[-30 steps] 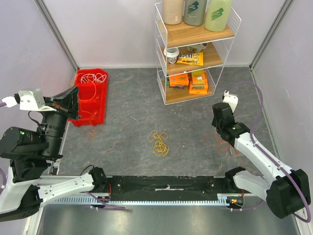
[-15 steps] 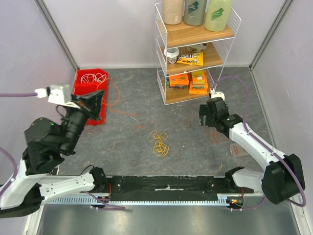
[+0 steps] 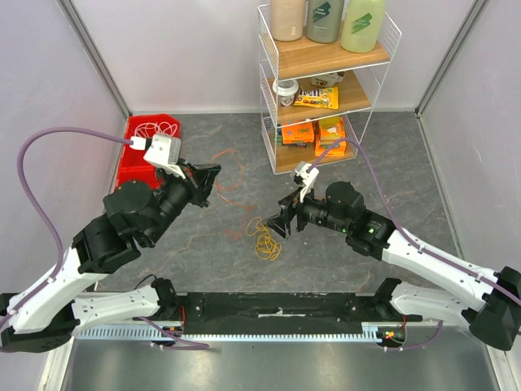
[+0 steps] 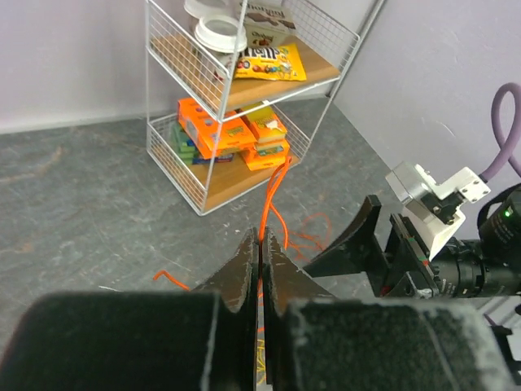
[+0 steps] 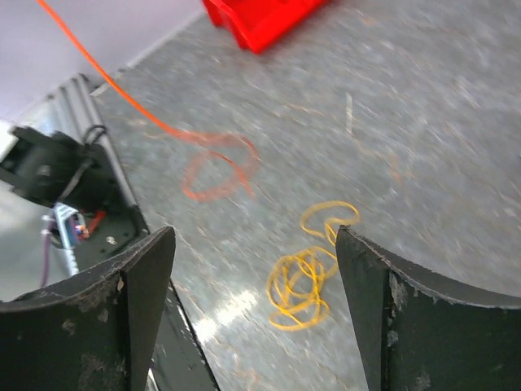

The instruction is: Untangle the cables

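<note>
My left gripper (image 4: 262, 236) is shut on the thin orange cable (image 4: 273, 189), which runs from its fingertips towards the shelf rack and trails in blurred loops on the floor (image 5: 213, 167). From above, the left gripper (image 3: 210, 177) hangs over the table's middle left. A small coil of yellow cable (image 3: 264, 240) lies on the mat near the middle. My right gripper (image 3: 277, 226) is open just right of it; in its wrist view the yellow cable (image 5: 305, 281) lies below and between the spread jaws (image 5: 254, 236). White cables (image 3: 155, 129) rest in the red bin (image 3: 137, 163).
A white wire shelf rack (image 3: 321, 90) with bottles, snack packs and orange boxes stands at the back middle. The red bin sits at the back left against the wall. The black base rail (image 3: 277, 308) runs along the near edge.
The left arm swung right from the red bin to the table's middle, dragging the orange cable. The right gripper opened and swept left towards the yellow coil.
</note>
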`<state>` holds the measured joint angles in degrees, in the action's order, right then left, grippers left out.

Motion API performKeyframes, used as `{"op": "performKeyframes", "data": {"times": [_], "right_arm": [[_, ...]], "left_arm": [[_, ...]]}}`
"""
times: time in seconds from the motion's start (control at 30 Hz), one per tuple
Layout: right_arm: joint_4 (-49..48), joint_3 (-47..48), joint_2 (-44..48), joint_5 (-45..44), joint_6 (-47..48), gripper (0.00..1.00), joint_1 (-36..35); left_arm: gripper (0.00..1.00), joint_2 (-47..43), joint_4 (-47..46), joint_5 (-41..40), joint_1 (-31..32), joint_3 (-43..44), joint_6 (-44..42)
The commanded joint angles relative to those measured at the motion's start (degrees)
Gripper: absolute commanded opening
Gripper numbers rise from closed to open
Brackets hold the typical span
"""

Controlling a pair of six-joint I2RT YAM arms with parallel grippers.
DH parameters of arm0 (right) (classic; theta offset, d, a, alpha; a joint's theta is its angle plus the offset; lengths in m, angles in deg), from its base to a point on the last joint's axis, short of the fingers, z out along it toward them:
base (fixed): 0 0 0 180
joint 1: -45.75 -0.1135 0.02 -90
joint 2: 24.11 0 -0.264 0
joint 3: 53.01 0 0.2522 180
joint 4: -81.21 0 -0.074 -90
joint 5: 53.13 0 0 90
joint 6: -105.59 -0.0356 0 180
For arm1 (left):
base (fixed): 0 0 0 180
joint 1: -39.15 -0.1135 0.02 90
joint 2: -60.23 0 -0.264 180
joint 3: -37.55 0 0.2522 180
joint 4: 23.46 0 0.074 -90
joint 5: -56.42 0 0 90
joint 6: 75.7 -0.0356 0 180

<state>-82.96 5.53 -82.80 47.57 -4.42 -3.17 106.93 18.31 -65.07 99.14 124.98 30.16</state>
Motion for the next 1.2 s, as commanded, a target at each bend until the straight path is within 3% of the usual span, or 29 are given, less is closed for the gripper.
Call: {"op": "performKeyframes", "data": {"times": [0.0,0.27,0.43,0.6,0.73,0.9,1.03,1.17], "right_arm": [[-13.7,3.9,-2.6,10.1,0.3,0.87,-2.1],[-18.2,5.0,-6.3,7.8,1.6,0.81,-8.0],[-16.3,6.7,-8.0,7.4,3.7,0.71,-9.3],[-16.7,6.4,-8.2,7.4,5.2,0.70,-10.0],[-16.7,6.5,-9.2,8.0,5.9,0.63,-10.0],[-17.5,5.8,-8.5,8.8,5.5,0.34,-10.0],[-17.8,4.8,-6.4,11.5,4.4,0.00,-10.0],[-19.4,3.1,-2.8,18.6,0.9,0.00,-10.0]], "left_arm": [[0.02,0.1,0.6,3.7,0.2,-1.0,7.3],[0.02,1.1,0.5,6.4,0.2,-2.1,10.9],[0.02,1.2,0.5,7.3,0.2,-2.1,11.4],[0.02,0.6,0.7,7.8,0.1,-2.1,12.0],[0.02,0.4,0.8,8.2,0.2,-2.3,12.6],[0.02,0.1,0.8,8.1,0.1,-2.1,12.6],[0.02,0.1,0.9,6.9,0.2,-2.3,12.4],[0.02,1.8,3.6,2.5,0.1,-1.9,11.9]]}}
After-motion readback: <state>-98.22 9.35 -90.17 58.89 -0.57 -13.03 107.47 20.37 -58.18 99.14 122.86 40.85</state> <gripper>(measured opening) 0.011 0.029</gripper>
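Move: The hanging strand of orange cable, still held from above by the left gripper, is roughly 9 cm to the right hand's left, 4 cm back and 4 cm higher. That same stretch is about 15 cm below the left hand, some 4 cm back and 2 cm right. From the right hand, the yellow cable lies about 5 cm left, 3 cm forward and 22 cm below; the orange cable's loose loop is some 14 cm left, 1 cm forward and 19 cm below. Leftwards first, swinging back and up as well, the wide-open right hand reaches about 8 cm left towards the orange strand below the left gripper, turning some 20 degrees counter-clockwise; it then settles and shuts its fingers to pinch the strand. The left hand keeps its grip, easing about 3 cm right and slightly down, tipping down a little, then nearly still. ##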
